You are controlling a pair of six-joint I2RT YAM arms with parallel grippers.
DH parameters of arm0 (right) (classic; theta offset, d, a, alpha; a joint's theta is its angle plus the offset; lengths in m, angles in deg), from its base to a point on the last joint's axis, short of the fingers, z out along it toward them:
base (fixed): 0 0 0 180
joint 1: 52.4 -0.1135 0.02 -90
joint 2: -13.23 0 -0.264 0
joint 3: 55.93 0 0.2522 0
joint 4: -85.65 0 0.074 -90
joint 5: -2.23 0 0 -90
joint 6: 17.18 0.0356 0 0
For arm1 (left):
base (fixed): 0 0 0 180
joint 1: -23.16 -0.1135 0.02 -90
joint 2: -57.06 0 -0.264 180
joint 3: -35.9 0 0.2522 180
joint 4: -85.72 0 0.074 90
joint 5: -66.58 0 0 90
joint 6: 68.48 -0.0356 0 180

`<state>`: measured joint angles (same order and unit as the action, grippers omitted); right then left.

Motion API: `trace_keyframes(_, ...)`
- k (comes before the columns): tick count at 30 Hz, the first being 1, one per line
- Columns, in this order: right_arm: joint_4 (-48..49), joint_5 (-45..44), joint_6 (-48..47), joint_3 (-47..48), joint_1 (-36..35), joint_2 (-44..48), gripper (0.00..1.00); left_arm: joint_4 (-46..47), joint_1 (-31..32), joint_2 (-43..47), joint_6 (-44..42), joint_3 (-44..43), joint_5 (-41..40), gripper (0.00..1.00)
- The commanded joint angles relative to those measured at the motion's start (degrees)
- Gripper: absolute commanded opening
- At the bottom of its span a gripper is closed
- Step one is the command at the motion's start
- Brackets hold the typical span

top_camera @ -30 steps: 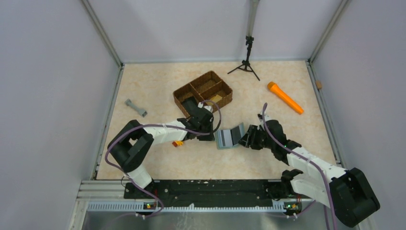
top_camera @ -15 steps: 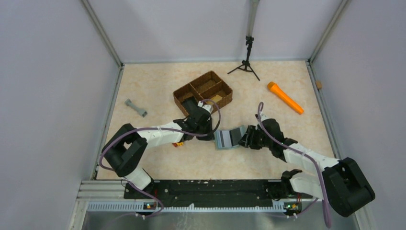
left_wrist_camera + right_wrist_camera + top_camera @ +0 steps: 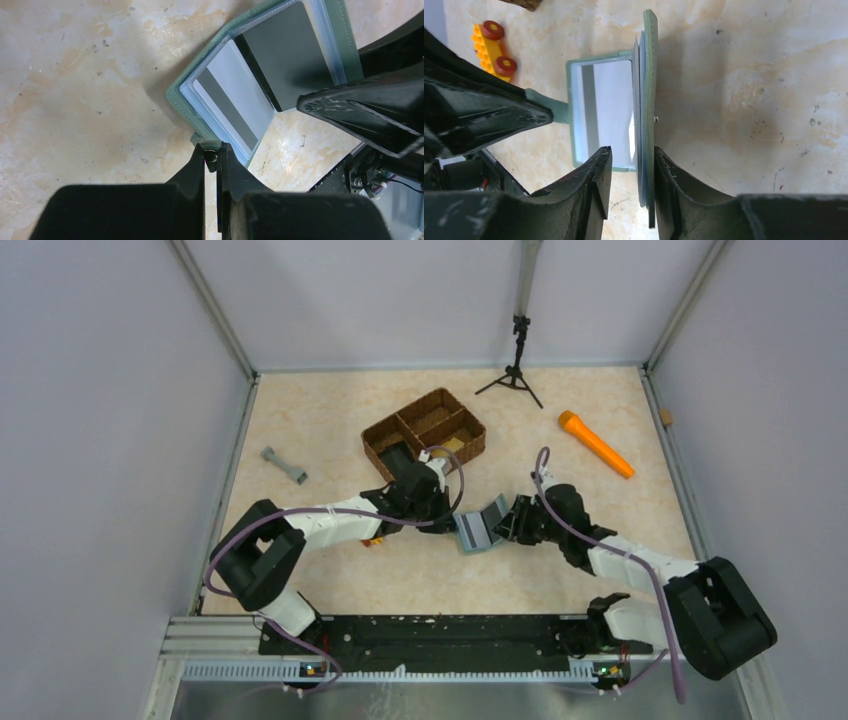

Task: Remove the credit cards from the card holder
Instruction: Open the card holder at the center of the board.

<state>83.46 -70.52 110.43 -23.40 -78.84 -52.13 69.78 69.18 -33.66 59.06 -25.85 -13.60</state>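
Note:
The grey-green card holder (image 3: 478,530) lies open on the table between both grippers. Its right half is raised at a slant. In the left wrist view a pale grey card with a dark stripe (image 3: 227,97) and a dark grey card (image 3: 290,50) sit in its clear pockets. My left gripper (image 3: 445,520) is shut on the holder's small tab (image 3: 210,146). My right gripper (image 3: 630,155) is open and straddles the raised half (image 3: 650,75). Its right finger (image 3: 674,190) rests against the outer cover, and the left finger stands apart from the pockets.
A brown woven three-part basket (image 3: 425,430) stands just behind the left gripper. A yellow toy car with red wheels (image 3: 494,42) lies left of the holder. An orange cylinder (image 3: 595,443), a small tripod (image 3: 515,365) and a grey dumbbell (image 3: 283,464) lie farther off.
My right gripper has closed a little and the holder's right half is still raised at a slant. My left gripper has shifted slightly right, still on the tab.

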Motion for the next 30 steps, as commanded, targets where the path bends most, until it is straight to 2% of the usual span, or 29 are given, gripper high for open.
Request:
trace_keyframes(1,2.6,0.5,-0.2,2.0,0.4,-3.1,0.32,3.7,-0.3,2.2,-0.1,0.3,2.6,0.0)
trace_keyframes(3,1.9,0.4,-0.1,2.7,0.4,-3.5,0.18,3.8,-0.4,2.9,0.1,0.7,2.6,0.0)
trace_keyframes(5,-0.2,0.2,-0.3,3.6,0.5,-2.5,0.09,4.1,-0.5,4.1,0.5,1.6,1.8,0.03)
trace_keyframes(9,-3.6,-1.3,0.3,3.9,0.5,3.3,0.01,9.4,-1.5,9.7,2.2,7.4,0.9,0.27)
trace_keyframes(14,-8.0,-1.7,2.4,4.5,0.6,12.3,0.0,13.1,-3.8,17.2,4.3,12.9,4.9,0.49)
trace_keyframes(19,-11.0,-1.6,5.6,5.9,0.7,19.2,0.0,14.4,-4.4,24.8,5.7,16.5,5.6,0.78)
trace_keyframes(23,-11.1,-1.0,9.1,6.1,0.8,23.7,0.0,23.4,-5.6,30.3,9.6,22.3,7.9,0.97)
trace_keyframes(30,-7.8,3.7,15.2,5.9,0.7,27.7,0.0,30.3,-6.5,32.6,13.9,23.2,11.7,0.99)
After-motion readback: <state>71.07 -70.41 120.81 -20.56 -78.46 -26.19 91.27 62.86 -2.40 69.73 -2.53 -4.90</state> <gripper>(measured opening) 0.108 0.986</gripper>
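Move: Close by the right hand, the partly opened card holder has its middle about 5 cm to the left, 2 cm ahead and 2 cm lower, its raised right-hand panel already between the open fingers. From the left hand, still pinching the clasp strap, that middle lies some 7 cm right, 1 cm ahead and 3 cm down. The basket is about 20 cm ahead and 6 cm left of the left hand, the toy car 17 cm left and 2 cm back. Some 20 cm ahead and 20 cm right of the right hand lies the orange torch. Closing on the raised panel's near part as it dips a centimetre or two, the right hand pinches the cover and then lifts the card holder about 10 cm, its fingers tipping up some 15 degrees. The left hand opens wide, lets go of the clasp strap and rises about 10 cm, drawing left and back away from the holder while its fingers swing up towards level. ##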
